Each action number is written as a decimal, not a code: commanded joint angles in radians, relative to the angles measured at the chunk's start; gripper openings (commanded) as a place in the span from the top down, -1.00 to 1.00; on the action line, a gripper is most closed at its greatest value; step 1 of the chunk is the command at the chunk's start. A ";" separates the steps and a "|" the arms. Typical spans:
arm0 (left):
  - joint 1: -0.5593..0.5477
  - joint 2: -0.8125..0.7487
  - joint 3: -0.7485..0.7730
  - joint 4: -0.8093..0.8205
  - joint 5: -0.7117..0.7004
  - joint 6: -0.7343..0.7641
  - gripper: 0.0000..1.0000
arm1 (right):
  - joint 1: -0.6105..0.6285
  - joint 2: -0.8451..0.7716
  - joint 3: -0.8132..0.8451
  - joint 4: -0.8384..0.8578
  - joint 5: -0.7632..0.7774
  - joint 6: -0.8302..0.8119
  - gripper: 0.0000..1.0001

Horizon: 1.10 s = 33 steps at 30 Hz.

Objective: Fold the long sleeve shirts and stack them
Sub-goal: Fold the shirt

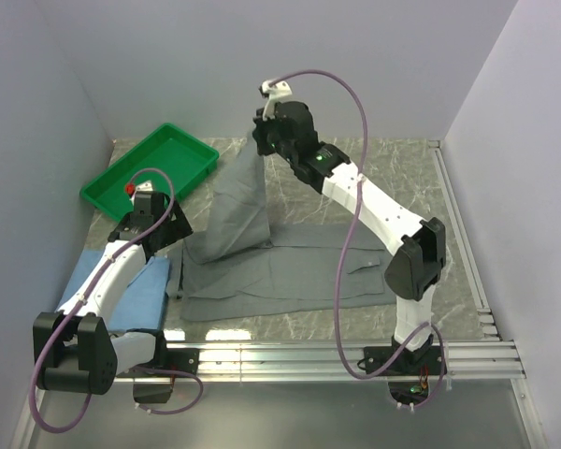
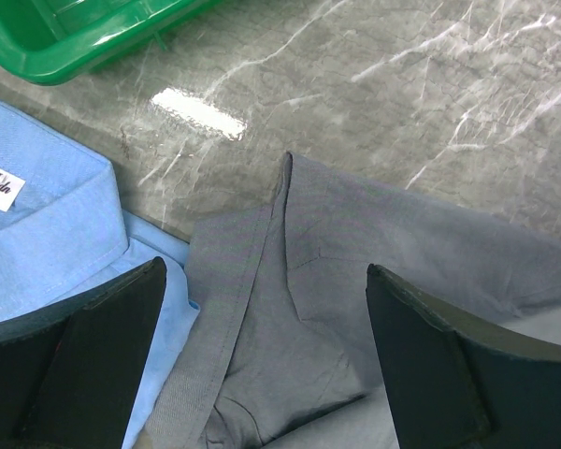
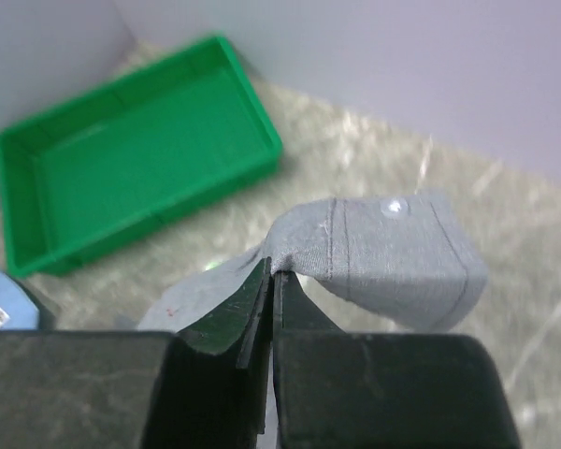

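The grey long sleeve shirt (image 1: 290,271) lies spread across the middle of the table. One sleeve rises from it in a hanging drape (image 1: 238,210) to my right gripper (image 1: 265,140), which is shut on the cloth near the buttoned cuff (image 3: 393,243). The pinch shows at my right gripper (image 3: 273,269) in the right wrist view. The light blue shirt (image 1: 136,290) lies folded at the left, partly under my left arm. My left gripper (image 2: 266,273) hangs open over the grey shirt's (image 2: 355,253) edge, next to the blue shirt's collar (image 2: 47,224), holding nothing.
A green plastic tray (image 1: 150,168) sits at the back left on the marble tabletop (image 1: 402,178). Walls close in the left, back and right sides. A metal rail (image 1: 337,355) runs along the near edge by the arm bases.
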 commanded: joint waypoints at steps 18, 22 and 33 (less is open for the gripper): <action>-0.003 -0.009 0.023 0.025 0.009 0.023 -0.89 | 0.011 0.041 0.107 0.048 0.238 0.017 1.00; -0.003 -0.007 0.028 0.027 0.014 0.023 -0.88 | 0.051 -0.061 -0.037 0.060 0.266 0.019 1.00; -0.001 -0.026 0.029 0.013 -0.034 0.002 -0.88 | 0.224 -0.400 -0.502 0.067 -0.189 -0.037 1.00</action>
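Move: The right hand keeps the gray sleeve's cuff pinched high over the far side of the table. The middle of the shirt's body lies about 20 cm back, 9 cm right and some 30 cm below. The green bin is roughly 6 cm farther out, 31 cm left and 28 cm below; the folded blue shirt is about 24 cm back, 35 cm left and 30 cm below. From the idle left hand, the body's middle is 5 cm back, 31 cm right and 10 cm below. Cuff still pinched in shut fingers, the right hand floats some 3 cm farther out and slightly up, eases down a little, then sweeps quickly back about 15 cm towards the shirt's body, sinking as it goes, without setting the cuff down. The wrist swings about 10 degrees clockwise, then some 20 degrees counter-clockwise during the pull back. ##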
